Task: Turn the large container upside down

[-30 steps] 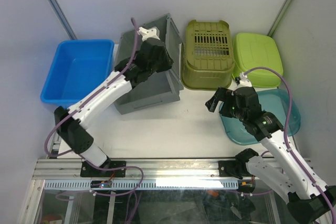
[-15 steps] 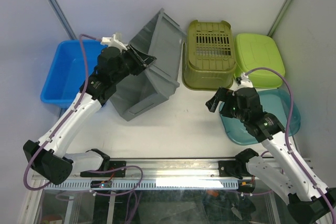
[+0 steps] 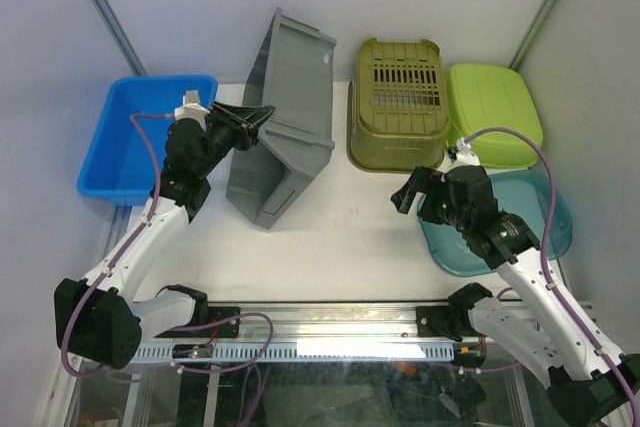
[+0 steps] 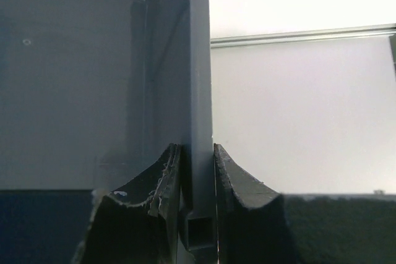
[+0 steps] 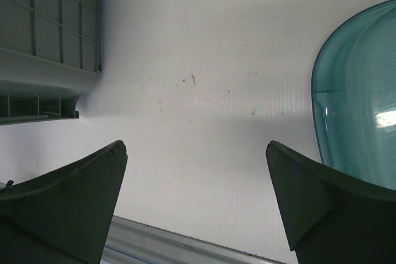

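Observation:
The large grey container (image 3: 290, 117) stands tipped up on one edge in the middle of the table, its opening turned left toward the blue bin. My left gripper (image 3: 262, 115) is shut on its rim (image 4: 198, 91); the fingers (image 4: 164, 177) pinch the thin grey wall from both sides. In the right wrist view a corner of the grey container (image 5: 43, 35) shows at the upper left. My right gripper (image 3: 408, 194) hangs open over bare table (image 5: 198, 122), apart from the container, with nothing between its fingers.
A blue bin (image 3: 145, 137) sits at the far left. An olive slotted basket (image 3: 396, 102) lies upside down beside the grey container. A lime green tub (image 3: 492, 112) and a teal tub (image 3: 530, 222) lie upside down at the right. Metal rail along the near edge (image 3: 320, 322).
My left arm has swung left and lifted the container's rim, so the container rose from lying low on the table to standing on edge. The right arm has not moved.

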Controlling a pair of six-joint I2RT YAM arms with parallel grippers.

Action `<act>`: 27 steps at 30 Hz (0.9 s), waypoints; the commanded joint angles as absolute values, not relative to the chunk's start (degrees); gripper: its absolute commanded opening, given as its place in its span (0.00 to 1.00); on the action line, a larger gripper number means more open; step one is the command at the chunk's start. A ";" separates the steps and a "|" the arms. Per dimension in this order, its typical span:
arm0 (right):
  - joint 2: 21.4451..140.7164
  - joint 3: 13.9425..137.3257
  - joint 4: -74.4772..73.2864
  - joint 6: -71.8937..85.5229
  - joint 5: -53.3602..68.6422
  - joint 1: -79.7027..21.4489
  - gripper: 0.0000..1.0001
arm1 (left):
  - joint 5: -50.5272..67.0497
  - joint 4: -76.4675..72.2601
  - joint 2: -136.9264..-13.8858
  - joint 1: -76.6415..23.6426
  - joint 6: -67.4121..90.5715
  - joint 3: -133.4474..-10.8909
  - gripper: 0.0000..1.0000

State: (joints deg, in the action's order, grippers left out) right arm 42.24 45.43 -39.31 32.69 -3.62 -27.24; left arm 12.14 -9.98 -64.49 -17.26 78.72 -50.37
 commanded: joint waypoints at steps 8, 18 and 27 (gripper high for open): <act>41.42 46.45 -36.86 32.61 -3.33 -27.24 0.99 | 20.02 -39.70 -64.70 -13.90 103.29 -40.99 0.00; 41.07 46.41 -36.89 32.66 -3.23 -27.16 0.99 | 17.55 -27.42 -61.11 -13.50 96.63 -40.55 0.70; 40.82 45.75 -36.67 32.61 -2.80 -27.22 0.99 | 6.15 6.18 -55.61 -11.62 71.70 -52.79 0.98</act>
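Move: My left hand holds the large grey container by its upper rim. The container stands on its long side, its middle about 6 cm ahead, 5 cm to the right and 15 cm below my grip. The blue bin lies some 31 cm left and 9 cm ahead, the upturned olive basket about 35 cm right and 14 cm ahead, both far lower. From my right hand, the container is roughly 20 cm ahead and 34 cm left. I keep my left hand's pinch on the grey container's rim and roll the wrist about 20 degrees, left side dipping, while easing slightly left and down. Then I open the fingers wide, ending the pinch, and draw the hand some 3 cm left and 2 cm back, rolling partly back, with the rim still between the spread fingers. ##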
